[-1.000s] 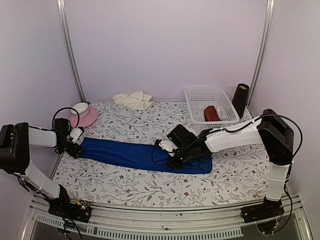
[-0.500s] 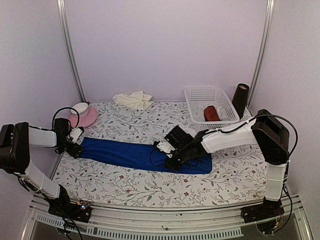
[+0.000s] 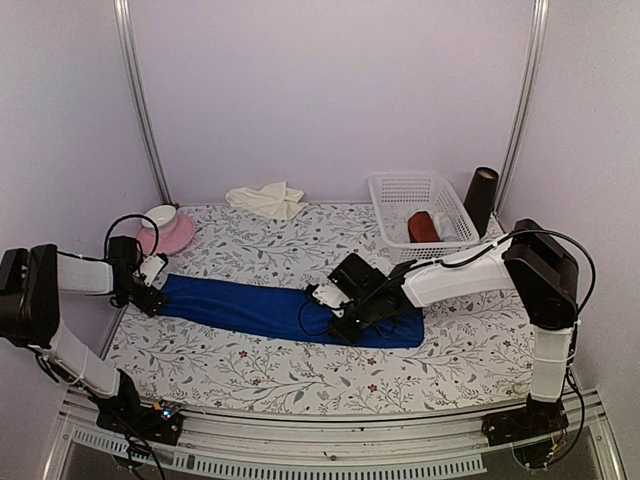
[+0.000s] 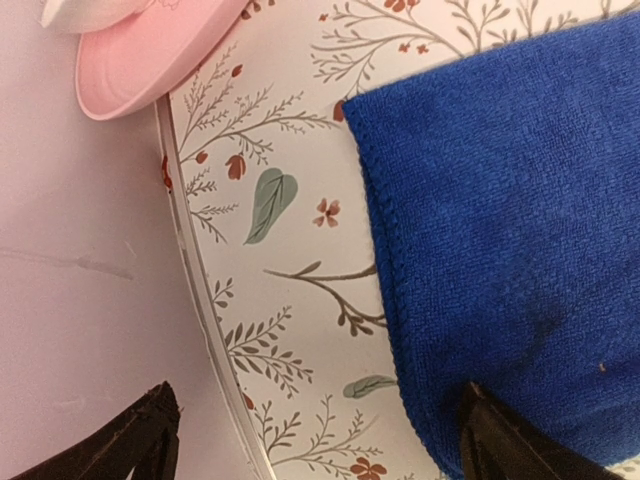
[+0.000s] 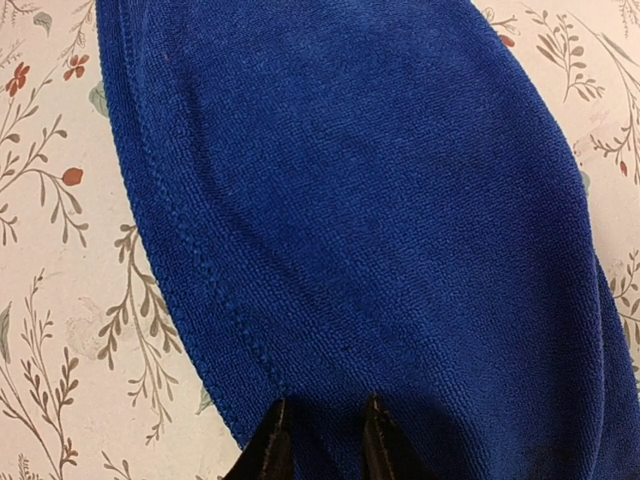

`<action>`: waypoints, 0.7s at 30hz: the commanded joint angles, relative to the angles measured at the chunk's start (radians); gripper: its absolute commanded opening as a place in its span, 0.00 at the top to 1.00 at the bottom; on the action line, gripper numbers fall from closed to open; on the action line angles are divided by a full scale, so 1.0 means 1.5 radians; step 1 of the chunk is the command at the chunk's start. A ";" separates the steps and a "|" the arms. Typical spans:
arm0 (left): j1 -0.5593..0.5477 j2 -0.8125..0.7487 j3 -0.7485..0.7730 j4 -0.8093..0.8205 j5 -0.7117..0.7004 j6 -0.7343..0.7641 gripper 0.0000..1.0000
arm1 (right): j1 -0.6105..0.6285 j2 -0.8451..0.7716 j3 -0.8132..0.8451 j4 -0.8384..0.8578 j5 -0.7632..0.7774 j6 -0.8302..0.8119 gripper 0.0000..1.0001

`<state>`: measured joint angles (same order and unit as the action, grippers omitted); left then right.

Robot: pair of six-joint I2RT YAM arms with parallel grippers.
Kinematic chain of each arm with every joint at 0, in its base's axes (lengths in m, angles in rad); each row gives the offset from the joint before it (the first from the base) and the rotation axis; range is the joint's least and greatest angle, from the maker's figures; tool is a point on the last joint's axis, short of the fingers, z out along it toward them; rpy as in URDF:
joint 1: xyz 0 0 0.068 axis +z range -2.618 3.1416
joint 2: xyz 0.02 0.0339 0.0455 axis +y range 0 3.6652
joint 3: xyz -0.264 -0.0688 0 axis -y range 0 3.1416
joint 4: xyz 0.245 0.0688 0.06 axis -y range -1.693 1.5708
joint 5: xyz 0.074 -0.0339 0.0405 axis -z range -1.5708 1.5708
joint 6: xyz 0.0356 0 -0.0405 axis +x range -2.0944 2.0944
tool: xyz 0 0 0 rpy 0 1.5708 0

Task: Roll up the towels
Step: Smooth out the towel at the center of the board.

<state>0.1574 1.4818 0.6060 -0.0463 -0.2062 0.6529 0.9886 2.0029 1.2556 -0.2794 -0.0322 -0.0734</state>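
The royal blue towel point(image 3: 270, 310) lies flat as a long strip across the table. It also shows in the left wrist view point(image 4: 500, 220) and fills the right wrist view point(image 5: 370, 200). My left gripper point(image 3: 150, 292) is open at the towel's left end, with one finger point(image 4: 500, 445) over the cloth and the other by the table's edge point(image 4: 320, 450). My right gripper point(image 3: 335, 318) is on the towel's near edge, right of its middle. Its fingers stand close together with blue cloth between the tips point(image 5: 325, 445). The cream towel point(image 3: 265, 198) lies crumpled at the back.
A white basket point(image 3: 400, 190) at the back right holds a dark red roll point(image 3: 423, 227). A black cylinder point(image 3: 482, 200) stands beside it. A pink plate point(image 3: 172, 238) with a white cup point(image 3: 160, 215) sits at the back left, and also shows in the left wrist view point(image 4: 150, 60). The table's rail point(image 4: 195, 300) runs close to my left gripper.
My right gripper has barely moved on the blue towel. The left gripper and the towel's outline look unchanged.
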 commanded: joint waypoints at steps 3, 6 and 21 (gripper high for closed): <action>0.006 0.027 -0.005 -0.013 0.001 -0.007 0.03 | 0.003 0.000 -0.002 0.001 0.007 -0.002 0.80; 0.006 0.031 -0.005 -0.012 0.002 -0.009 0.03 | 0.004 0.003 -0.001 0.001 0.005 -0.001 0.86; 0.006 0.030 -0.006 -0.010 0.002 -0.008 0.03 | 0.004 -0.025 -0.003 -0.006 -0.014 -0.003 0.98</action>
<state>0.1574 1.4921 0.6067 -0.0265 -0.2062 0.6430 0.9886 2.0029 1.2556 -0.2802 -0.0368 -0.0727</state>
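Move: The strip of blue towel to be closed on is right under the right fingers, barely 1 cm below them. The blue towel's middle lies about 7 cm farther ahead and 14 cm to the left, near table height. The white basket stands some 30 cm ahead and 20 cm to the right, the white towel about 36 cm ahead and 21 cm to the left. From the left hand, that strip is roughly 47 cm to its right, 7 cm back and 3 cm lower. Shut the right gripper where it is, down on the blue towel beside the near hem: bring the fingers from about a quarter open to nearly closed, pinching the cloth between the tips, with no travel and no wrist turn. Leave the left gripper wide open and still, one finger on the towel's left end. ##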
